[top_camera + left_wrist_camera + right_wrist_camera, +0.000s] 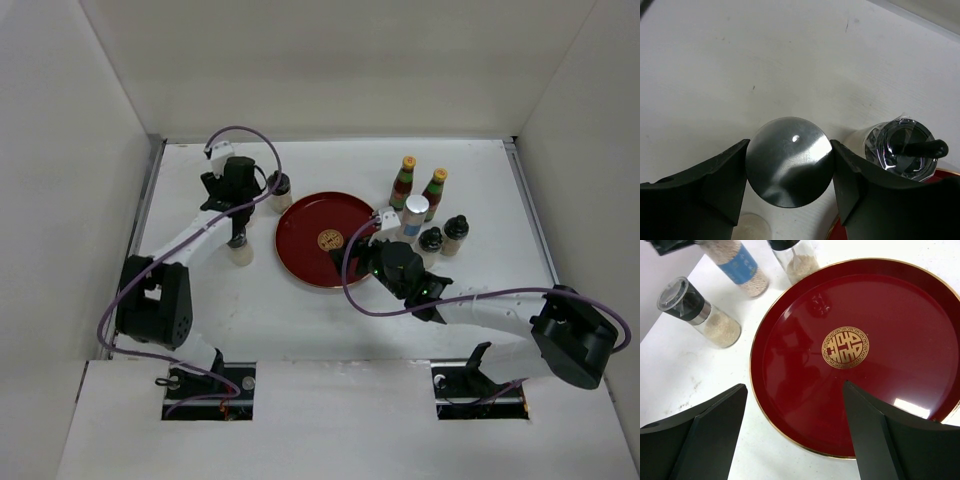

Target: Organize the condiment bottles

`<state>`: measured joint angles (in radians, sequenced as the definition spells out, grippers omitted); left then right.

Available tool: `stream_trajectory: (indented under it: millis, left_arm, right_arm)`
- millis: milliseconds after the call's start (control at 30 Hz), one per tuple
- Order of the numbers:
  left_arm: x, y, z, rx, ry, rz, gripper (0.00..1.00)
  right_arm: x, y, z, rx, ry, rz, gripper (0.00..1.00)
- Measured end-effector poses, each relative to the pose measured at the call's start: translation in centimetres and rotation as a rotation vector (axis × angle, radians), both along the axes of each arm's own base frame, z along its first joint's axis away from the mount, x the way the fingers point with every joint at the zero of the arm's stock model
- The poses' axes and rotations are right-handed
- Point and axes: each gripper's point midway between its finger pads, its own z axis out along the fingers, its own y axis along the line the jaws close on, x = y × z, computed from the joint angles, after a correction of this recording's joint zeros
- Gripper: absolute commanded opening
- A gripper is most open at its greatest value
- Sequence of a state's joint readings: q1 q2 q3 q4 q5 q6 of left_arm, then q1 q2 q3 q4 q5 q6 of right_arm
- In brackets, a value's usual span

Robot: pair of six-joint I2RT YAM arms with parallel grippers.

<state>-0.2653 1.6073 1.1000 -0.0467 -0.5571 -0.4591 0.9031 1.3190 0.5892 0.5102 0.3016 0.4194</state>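
My left gripper (790, 150) is shut on the silver cap (785, 172) of a cylinder bottle with a blue label (740, 265), left of the red tray (300, 215). It also shows in the top view (238, 208). A dark-capped glass jar (904, 150) stands just right of it (280, 186); another jar (240, 252) stands nearer (702, 312). My right gripper (794, 390) is open and empty above the tray's near rim (790, 437). Right of the tray stand two yellow-capped brown bottles (404, 182) (434, 190), a silver-capped cylinder (415, 214) and two dark-capped jars (430, 240) (455, 233).
The tray holds nothing and has a gold emblem (845, 347) in its middle. White walls close the table at the back and both sides. Purple cables (240, 132) loop over both arms.
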Motion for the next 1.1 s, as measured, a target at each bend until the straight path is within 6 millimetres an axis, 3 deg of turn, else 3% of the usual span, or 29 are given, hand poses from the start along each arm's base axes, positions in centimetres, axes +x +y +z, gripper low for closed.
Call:
stream_trajectory:
  millis: [133,333,400,500,567,700,933,1100]
  left_arm:
    - [-1.9,0.8,3.5,0.01,-0.088,0.026,0.35]
    - [-4.4,-0.2,12.9,-0.042,-0.344,0.015,0.36]
    - [-5.4,-1.6,14.9,-0.064,-0.394,-0.018,0.36]
    - [-6.6,-5.1,16.0,-0.097,-0.42,-0.107,0.37]
    - [-7.0,-7.5,15.6,-0.116,-0.407,-0.17,0.37]
    - [-6.7,-11.7,12.3,-0.136,-0.337,-0.273,0.39]
    - [-4.2,-15.1,4.1,-0.096,-0.164,-0.341,0.39]
    - [-2.3,-17.3,0.9,-0.083,-0.105,-0.375,0.39]
  right_arm:
    - [-0.1,0.1,0.0,0.001,0.001,0.005,0.83]
    - [0.3,-0.3,0.0,0.018,0.001,-0.011,0.78]
    - [0.6,-1.0,-0.3,0.026,0.01,-0.034,0.71]
    - [1.4,-2.8,-0.7,0.04,0.022,-0.091,0.49]
    - [2.1,-4.1,-0.9,0.058,0.035,-0.14,0.41]
    - [3.5,-6.2,-1.2,0.095,0.061,-0.22,0.4]
    - [3.9,-6.7,-1.1,0.128,0.076,-0.246,0.43]
    - [4.0,-6.9,-1.1,0.134,0.08,-0.254,0.44]
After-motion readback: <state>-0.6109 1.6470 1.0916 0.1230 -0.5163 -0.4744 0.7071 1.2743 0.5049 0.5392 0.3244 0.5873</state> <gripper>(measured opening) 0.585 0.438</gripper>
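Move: The left hand already grips a silver-lidded bottle. The red tray's middle lies about 21 cm to this hand's right, 6 cm back and 11 cm below; a black-capped shaker stands 9 cm right and 2 cm ahead, a grinder some 11 cm back and 2 cm left. From the empty right hand, the silver-lidded jar is roughly 13 cm ahead and 18 cm right, the tray's middle 12 cm ahead and 2 cm left. Keeping its pinch on the bottle's lid, the left hand lifts about 16 cm while drawing back, swings 17 cm right behind the black-capped shaker, then sinks over the red tray; it tips up some 25 degrees and mostly levels again, turning 20 clockwise. The open right hand shifts 7 cm right and 4 forward towards the silver-lidded jar, half closing its fingers on nothing. ##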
